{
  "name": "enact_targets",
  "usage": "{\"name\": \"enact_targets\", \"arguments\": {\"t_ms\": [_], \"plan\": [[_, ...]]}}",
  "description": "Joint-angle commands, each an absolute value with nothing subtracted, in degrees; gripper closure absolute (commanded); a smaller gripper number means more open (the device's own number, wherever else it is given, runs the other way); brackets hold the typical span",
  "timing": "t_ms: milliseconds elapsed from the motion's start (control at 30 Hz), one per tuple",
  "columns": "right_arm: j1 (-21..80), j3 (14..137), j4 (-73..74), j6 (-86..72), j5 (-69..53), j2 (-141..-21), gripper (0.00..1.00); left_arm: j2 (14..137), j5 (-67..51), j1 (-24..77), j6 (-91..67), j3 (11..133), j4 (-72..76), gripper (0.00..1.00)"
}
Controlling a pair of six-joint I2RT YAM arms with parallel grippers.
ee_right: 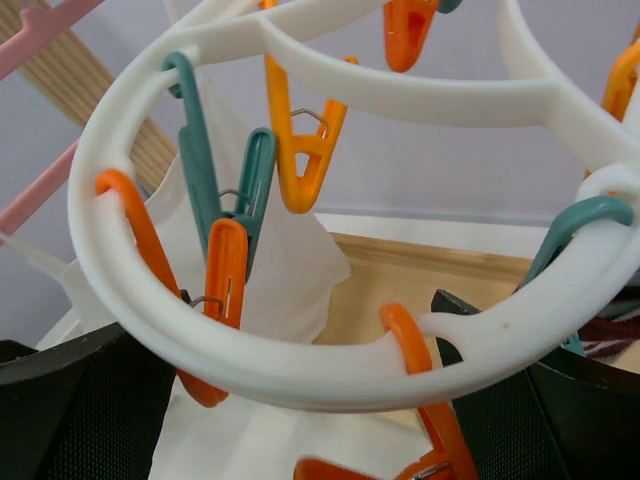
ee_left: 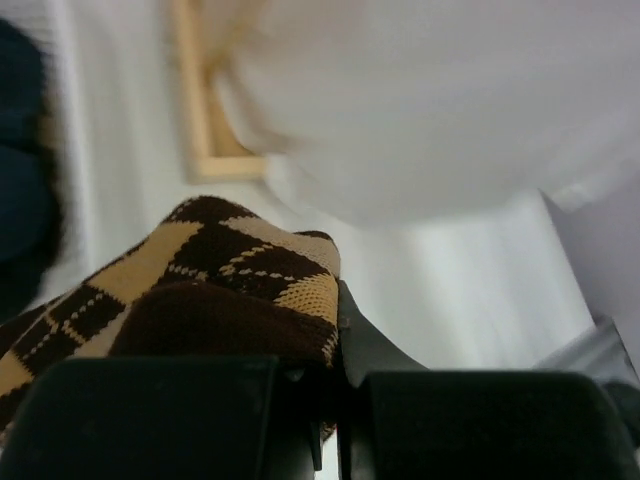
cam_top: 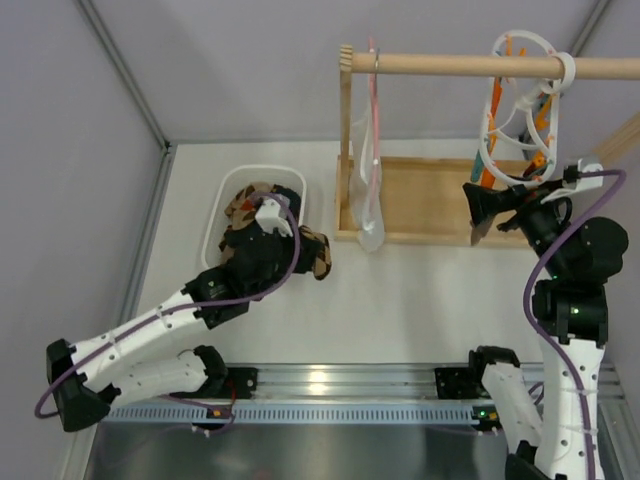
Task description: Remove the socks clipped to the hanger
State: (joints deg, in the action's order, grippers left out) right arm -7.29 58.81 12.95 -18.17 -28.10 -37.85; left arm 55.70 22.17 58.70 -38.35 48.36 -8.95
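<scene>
My left gripper (cam_top: 268,222) hovers over the right side of a white bin (cam_top: 215,215) and is shut on the brown-and-tan argyle sock (ee_left: 215,270). The sock's end hangs out past the bin's right rim (cam_top: 317,255). The white oval hanger (cam_top: 520,95) with orange and teal clips hangs from a wooden rod. My right gripper (cam_top: 492,205) is open just below it. In the right wrist view the hanger ring (ee_right: 300,365) crosses between my wide-apart fingers (ee_right: 80,410). A bit of dark striped fabric (ee_right: 612,335) shows at the right edge. The other socks are not clearly in view.
The wooden rod (cam_top: 450,64) stands on a wooden base tray (cam_top: 420,200). A thin pink wire hanger (cam_top: 374,110) holds a white cloth bag (cam_top: 368,190) to the left of the ring. A dark blurred shape (ee_left: 20,170) fills the left wrist view's left edge.
</scene>
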Motion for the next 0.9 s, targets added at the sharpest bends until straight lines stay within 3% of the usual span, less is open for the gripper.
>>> {"name": "enact_targets", "arguments": {"t_ms": [0,67,233,400,600,867], "plan": [[-7.5,58.1,14.6,-20.8,-24.1,-38.4,0.00,53.8,24.0,48.0,-40.7,51.8,-20.2,1.00],[-7.5,59.9,11.1,-21.5,-23.9,-43.0,0.01,56.1,22.2,45.1,-39.0,54.0,-20.1,1.00],[-7.4,76.6,17.9,-19.9,-25.6,-56.5,0.00,65.5,15.5,44.6,-40.1,62.8,-19.9,1.00],[-7.5,78.7,18.2,-18.4,-25.1,-57.9,0.01,62.1,24.4,43.7,-41.5,58.4,-20.1,1.00],[-7.5,79.6,12.4,-20.7,-32.2,-61.7,0.00,58.3,19.2,34.5,-40.3,55.6,-20.2,1.00],[-7.5,86.8,17.4,-16.0,-37.6,-60.1,0.01,60.7,-2.5,15.5,-39.7,53.0,-20.2,1.00]]}}
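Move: From the left hand, which already grips the argyle sock, the basket's middle lies about 16 cm left, 10 ahead and 18 below; the hanging white bag is some 12 ahead and 12 right, at hand height. From the open right hand the striped sock still clipped up lies roughly 10 ahead, 7 right and 6 below, with an orange clip on the ring hanger's near rim about 3 ahead and 2 right, between the fingers. Left carries its sock about 15 cm left and forward over the basket; open right advances 8 cm, rising. ##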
